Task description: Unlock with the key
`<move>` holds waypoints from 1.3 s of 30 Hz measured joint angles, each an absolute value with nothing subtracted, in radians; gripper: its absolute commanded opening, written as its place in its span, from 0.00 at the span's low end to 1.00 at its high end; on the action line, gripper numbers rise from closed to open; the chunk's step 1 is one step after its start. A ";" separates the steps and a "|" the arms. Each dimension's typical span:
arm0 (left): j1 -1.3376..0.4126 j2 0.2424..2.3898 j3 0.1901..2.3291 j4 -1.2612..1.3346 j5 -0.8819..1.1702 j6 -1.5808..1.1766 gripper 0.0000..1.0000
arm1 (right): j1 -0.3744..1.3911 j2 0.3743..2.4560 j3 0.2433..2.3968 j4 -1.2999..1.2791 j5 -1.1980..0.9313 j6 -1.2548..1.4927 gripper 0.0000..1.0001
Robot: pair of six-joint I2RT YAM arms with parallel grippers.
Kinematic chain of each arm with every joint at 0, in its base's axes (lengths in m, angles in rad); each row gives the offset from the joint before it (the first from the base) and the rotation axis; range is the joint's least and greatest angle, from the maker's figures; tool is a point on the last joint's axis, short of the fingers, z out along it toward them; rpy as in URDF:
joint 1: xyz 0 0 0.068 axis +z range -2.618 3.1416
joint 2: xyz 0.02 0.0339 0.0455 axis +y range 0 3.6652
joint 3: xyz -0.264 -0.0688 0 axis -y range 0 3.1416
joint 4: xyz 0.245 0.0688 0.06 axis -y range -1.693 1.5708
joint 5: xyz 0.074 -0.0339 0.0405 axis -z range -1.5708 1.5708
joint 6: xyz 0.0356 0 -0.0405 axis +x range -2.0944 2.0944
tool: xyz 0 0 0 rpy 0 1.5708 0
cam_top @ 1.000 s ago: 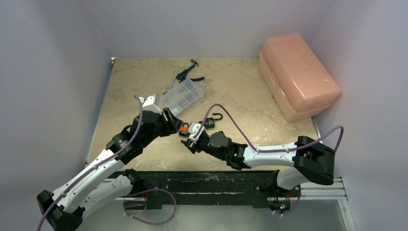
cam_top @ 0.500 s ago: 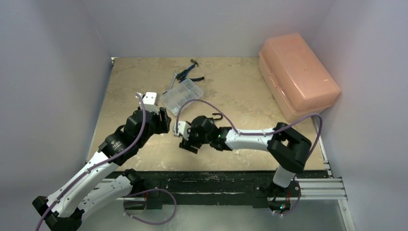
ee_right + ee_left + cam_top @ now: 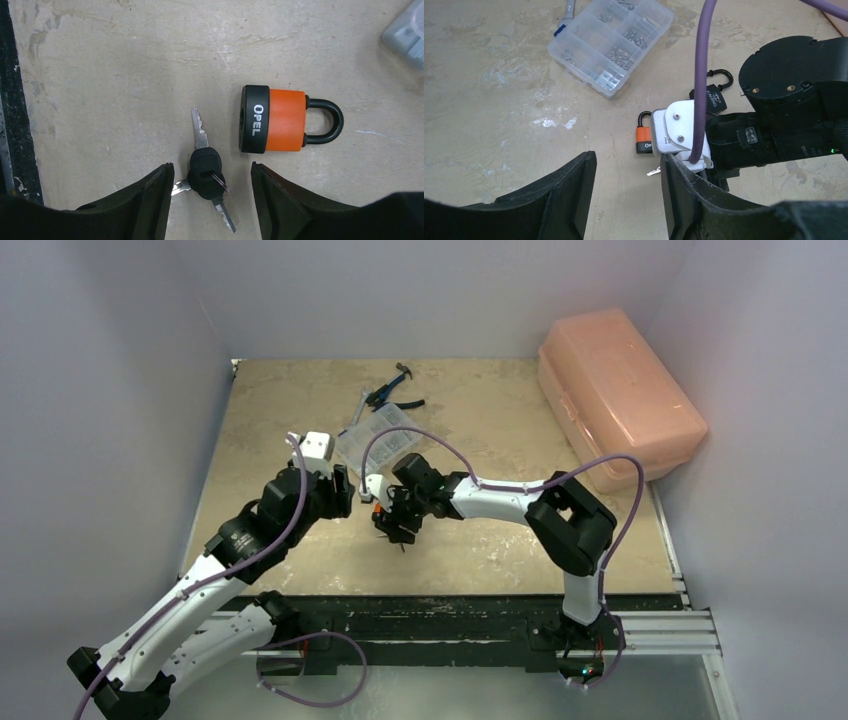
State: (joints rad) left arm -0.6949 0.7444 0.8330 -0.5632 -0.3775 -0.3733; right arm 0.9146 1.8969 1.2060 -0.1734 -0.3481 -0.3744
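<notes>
An orange padlock (image 3: 280, 126) with a black base marked OPEL lies flat on the table, its shackle closed. A bunch of black-headed keys (image 3: 206, 170) lies just beside the lock's base. My right gripper (image 3: 212, 202) hovers open over the keys, one finger on each side, touching nothing. My left gripper (image 3: 626, 195) is open and empty, a little to the left of the padlock (image 3: 644, 137). In the top view both grippers meet mid-table, left (image 3: 343, 502) and right (image 3: 392, 525).
A second, black padlock (image 3: 714, 97) with an open shackle lies behind the right wrist. A clear parts organizer (image 3: 385, 440) and blue pliers (image 3: 392, 392) sit farther back. A large pink plastic box (image 3: 620, 395) stands at the back right.
My right arm moved down toward the table, bringing its gripper over the keys, and its jaws opened wider. My left arm drew back slightly and then stayed still.
</notes>
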 measured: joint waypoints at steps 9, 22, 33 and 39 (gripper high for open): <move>-0.695 0.731 0.833 -0.564 -0.379 -0.373 0.55 | 0.914 1.922 1.206 -0.194 -0.357 -0.383 0.58; -0.695 0.712 0.833 -0.564 -0.392 -0.374 0.56 | 0.914 1.940 1.206 -0.149 -0.323 -0.373 0.19; -0.695 0.707 0.833 -0.564 -0.397 -0.374 0.57 | 0.914 1.936 1.201 -0.141 -0.314 -0.366 0.00; -0.695 0.674 0.833 -0.564 -0.380 -0.373 0.58 | 0.914 1.767 1.047 -0.057 -0.380 -0.312 0.00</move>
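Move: The keys lie on the table between my right hand's open fingertips, practically straight below by about 2 cm. From that hand the orange padlock sits some 7 cm ahead and 4 cm left, the open black padlock roughly 9 cm ahead and 8 cm right, both about 2 cm lower. From my waiting left hand the keys are some 10 cm to the right, about 1 cm ahead and 21 cm below. I sink my right hand just under 2 cm onto the keys, shifting about 1 cm forward while low, and shut the half-open fingers on a black key head, pinching it. After a short pause I lift about 3 cm, drawing back some 2.5 cm towards my base and about 1 cm right, away from the orange padlock, with the blade pointing out left past my fingertips. ##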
